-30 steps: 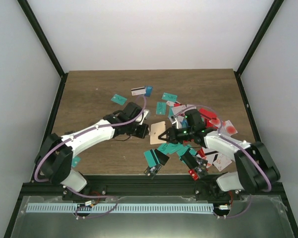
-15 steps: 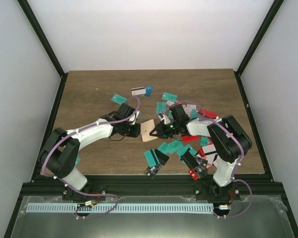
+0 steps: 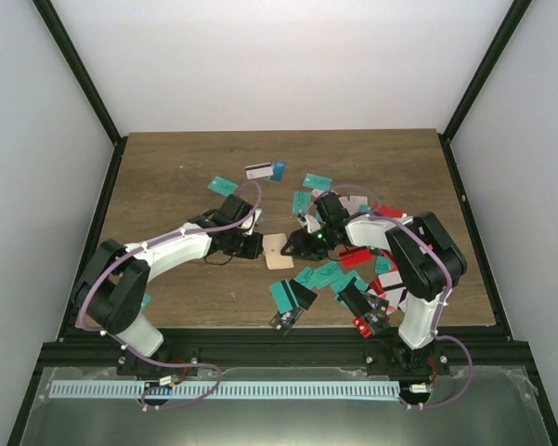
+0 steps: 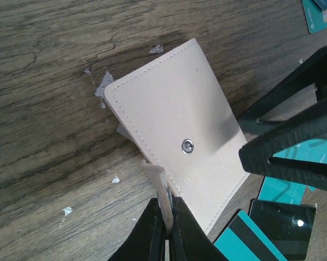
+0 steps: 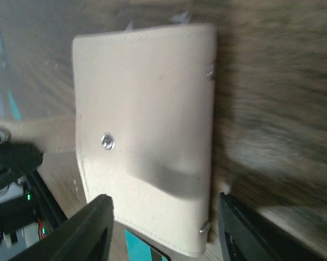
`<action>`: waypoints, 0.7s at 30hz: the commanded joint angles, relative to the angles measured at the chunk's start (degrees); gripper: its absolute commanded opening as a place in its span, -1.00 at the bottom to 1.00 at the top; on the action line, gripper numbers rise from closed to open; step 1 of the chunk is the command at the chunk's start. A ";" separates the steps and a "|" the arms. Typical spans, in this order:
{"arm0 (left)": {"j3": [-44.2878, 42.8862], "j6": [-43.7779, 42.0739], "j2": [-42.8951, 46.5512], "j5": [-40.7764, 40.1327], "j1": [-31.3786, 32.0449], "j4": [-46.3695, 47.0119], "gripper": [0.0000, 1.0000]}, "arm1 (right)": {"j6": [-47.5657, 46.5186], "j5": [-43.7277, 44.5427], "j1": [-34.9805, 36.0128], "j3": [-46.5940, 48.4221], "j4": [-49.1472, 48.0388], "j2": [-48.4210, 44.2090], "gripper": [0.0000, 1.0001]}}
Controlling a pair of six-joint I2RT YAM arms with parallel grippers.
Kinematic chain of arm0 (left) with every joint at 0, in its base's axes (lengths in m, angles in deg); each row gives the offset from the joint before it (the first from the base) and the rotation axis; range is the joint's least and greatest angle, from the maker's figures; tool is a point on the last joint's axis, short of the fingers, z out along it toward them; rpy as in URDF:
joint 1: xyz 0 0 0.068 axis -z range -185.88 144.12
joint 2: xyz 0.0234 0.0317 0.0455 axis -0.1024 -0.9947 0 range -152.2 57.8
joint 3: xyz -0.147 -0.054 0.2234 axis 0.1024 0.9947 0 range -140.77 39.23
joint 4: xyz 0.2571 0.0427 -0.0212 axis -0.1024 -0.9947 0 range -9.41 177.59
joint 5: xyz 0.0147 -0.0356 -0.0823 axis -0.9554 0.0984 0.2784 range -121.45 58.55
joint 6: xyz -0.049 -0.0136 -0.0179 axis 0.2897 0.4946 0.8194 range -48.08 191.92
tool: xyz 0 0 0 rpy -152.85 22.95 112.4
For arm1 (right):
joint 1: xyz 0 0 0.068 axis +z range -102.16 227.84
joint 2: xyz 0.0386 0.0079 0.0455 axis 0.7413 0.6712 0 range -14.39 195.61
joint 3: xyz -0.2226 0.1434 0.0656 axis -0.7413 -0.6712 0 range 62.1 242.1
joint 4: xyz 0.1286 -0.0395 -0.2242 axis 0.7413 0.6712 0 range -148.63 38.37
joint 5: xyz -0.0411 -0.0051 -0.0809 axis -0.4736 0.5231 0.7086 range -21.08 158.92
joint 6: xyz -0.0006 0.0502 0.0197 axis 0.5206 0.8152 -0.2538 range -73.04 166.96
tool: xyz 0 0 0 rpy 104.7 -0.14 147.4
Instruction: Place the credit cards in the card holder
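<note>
The tan card holder (image 3: 278,251) lies flat and closed on the wood, its snap stud facing up (image 4: 174,125) (image 5: 147,109). My left gripper (image 3: 256,246) (image 4: 166,215) is shut on the holder's little snap tab at its edge. From the right, my right gripper (image 3: 298,245) (image 5: 163,234) stands open just over the holder's other end, one finger (image 5: 92,231) on each side, touching nothing. Credit cards lie scattered: teal ones (image 3: 320,276) and a black one (image 4: 283,220) just beside the holder, red ones (image 3: 357,258) under the right arm, a white one (image 3: 257,171) farther back.
More teal cards (image 3: 222,185) (image 3: 317,181) lie toward the back of the table. A teal and black card (image 3: 292,295) and a red card (image 3: 367,325) sit near the front edge. Black frame posts border the table on both sides.
My right gripper has opened and let go of the card holder, which now lies flat. Both grippers and the holder shifted left and slightly back. The left gripper stays shut on the tab.
</note>
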 commanded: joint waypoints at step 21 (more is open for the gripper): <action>-5.88 -2.92 1.51 5.51 -0.20 -3.03 -0.92 | -2.56 8.24 5.72 9.57 12.99 -6.91 0.63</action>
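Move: The left fingers are shut on the card holder's strap, with the holder's middle roughly 5 cm to their right, about level fore and aft and some 5 cm below. From the right hand, half open at the holder's right edge, its middle lies about 3 cm left, 2 cm ahead and 2 cm lower. A teal striped card lies about 10 cm back and 2 cm left of the right hand, a black card 10 cm back and 3 cm right. Still pinching the strap, the left hand draws it up nearly 2 cm and a little right. The right hand opens wide at the holder's right edge, backs off about 3 cm to the right, then swings back left over the holder as it climbs, ending some 5 cm higher with its fingers tipped slightly upward. ##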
